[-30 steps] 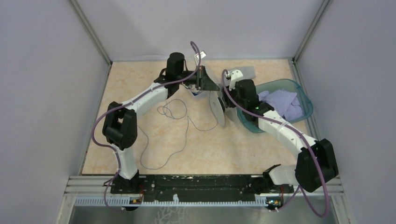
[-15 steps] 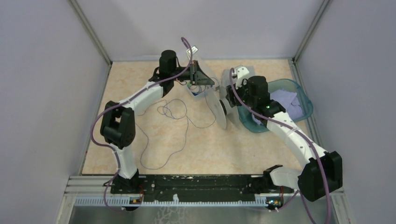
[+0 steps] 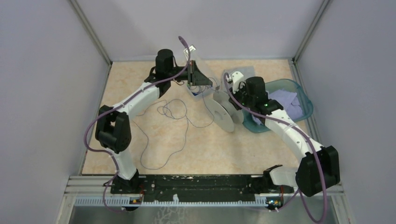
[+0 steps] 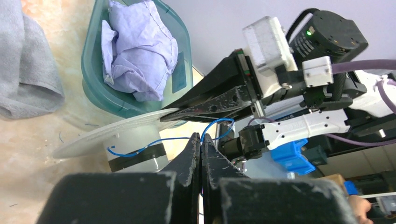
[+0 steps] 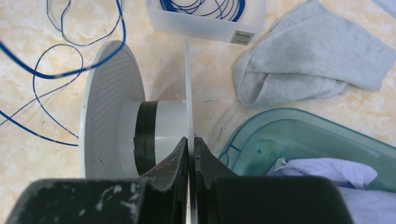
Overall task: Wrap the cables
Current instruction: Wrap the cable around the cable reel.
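Observation:
The pale grey spool (image 3: 224,114) lies on its side at mid-table with a black band round its core (image 5: 144,130). My right gripper (image 5: 191,140) is shut on the thin edge of its near flange (image 5: 187,84), beside the teal bin. The cable (image 3: 188,122), thin and dark, lies in loose loops on the left half of the table. It looks blue in the wrist views. My left gripper (image 4: 201,139) is shut on the cable (image 4: 154,141) near its loose end. That gripper (image 3: 210,83) hangs above the white box.
A white box (image 5: 205,25) with coiled blue wire stands behind the spool. A grey towel (image 5: 308,60) lies at the back right. A teal bin (image 3: 303,100) with purple cloth (image 4: 140,46) sits to the spool's right. Grey walls enclose three sides.
My right gripper opened, shifted, then shut on the flange. The spool has turned so that its disc face shows from above. The left arm drew back and to the left with the cable.

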Robot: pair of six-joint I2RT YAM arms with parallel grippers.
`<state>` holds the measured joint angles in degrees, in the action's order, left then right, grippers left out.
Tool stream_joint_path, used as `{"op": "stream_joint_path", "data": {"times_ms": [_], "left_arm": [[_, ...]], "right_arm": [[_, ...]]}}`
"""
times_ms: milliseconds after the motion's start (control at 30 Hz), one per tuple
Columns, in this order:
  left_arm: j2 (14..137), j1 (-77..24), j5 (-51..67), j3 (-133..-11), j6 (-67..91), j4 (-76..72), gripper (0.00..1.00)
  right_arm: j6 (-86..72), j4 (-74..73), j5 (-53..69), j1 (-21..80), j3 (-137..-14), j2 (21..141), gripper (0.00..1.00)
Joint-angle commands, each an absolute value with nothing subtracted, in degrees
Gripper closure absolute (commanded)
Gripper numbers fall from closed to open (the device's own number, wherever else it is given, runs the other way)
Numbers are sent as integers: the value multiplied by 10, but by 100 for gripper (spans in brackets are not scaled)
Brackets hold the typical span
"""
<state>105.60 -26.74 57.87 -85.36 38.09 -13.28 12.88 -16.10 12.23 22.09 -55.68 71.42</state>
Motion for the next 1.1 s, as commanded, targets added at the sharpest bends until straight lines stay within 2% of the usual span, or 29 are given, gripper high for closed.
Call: {"op": "stream_joint_path", "data": {"times_ms": [0, 367, 633, 867, 967, 1067], "left_arm": [[1009, -268, 570, -840, 316, -109, 100], [964, -267, 552, -808, 268, -90, 100], [932, -262, 540, -769, 257, -99, 100], [934, -262, 543, -763, 258, -103, 100], [936, -262, 542, -765, 266, -108, 100], [937, -262, 528, -770, 280, -109, 100]], "right_arm": [[179, -134, 188, 217, -593, 732, 94], [272, -115, 287, 185, -671, 830, 96], [302, -120, 340, 166, -716, 887, 89], [296, -149, 330, 166, -734, 891, 58], [283, -156, 318, 166, -734, 873, 41], [268, -159, 302, 165, -728, 842, 29]]}}
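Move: The right hand has the rim of the cable reel's right flange between its shut fingers; the reel's middle lies about 4 cm to its left, level ahead and some 9 cm below. The green tub is about 21 cm right of this hand and 5 cm ahead, the grey cloth 16 cm ahead and 4 cm right. From the left hand, which holds the blue cable, the reel's middle is roughly 6 cm right, 3 cm back and 19 cm below. With its fingers still shut on the flange, the right hand carries that side of the cable reel forward about 6 cm and some 3 cm left, turning about 20 degrees counter-clockwise without rising; then it stops and opens wide, letting go with the fingers left astride the flange. Meanwhile the left hand keeps its pinch on the cable and eases back and left about 2.5 cm each way, rising slightly and sinking again, and rolls some 10 degrees about its fingers. ##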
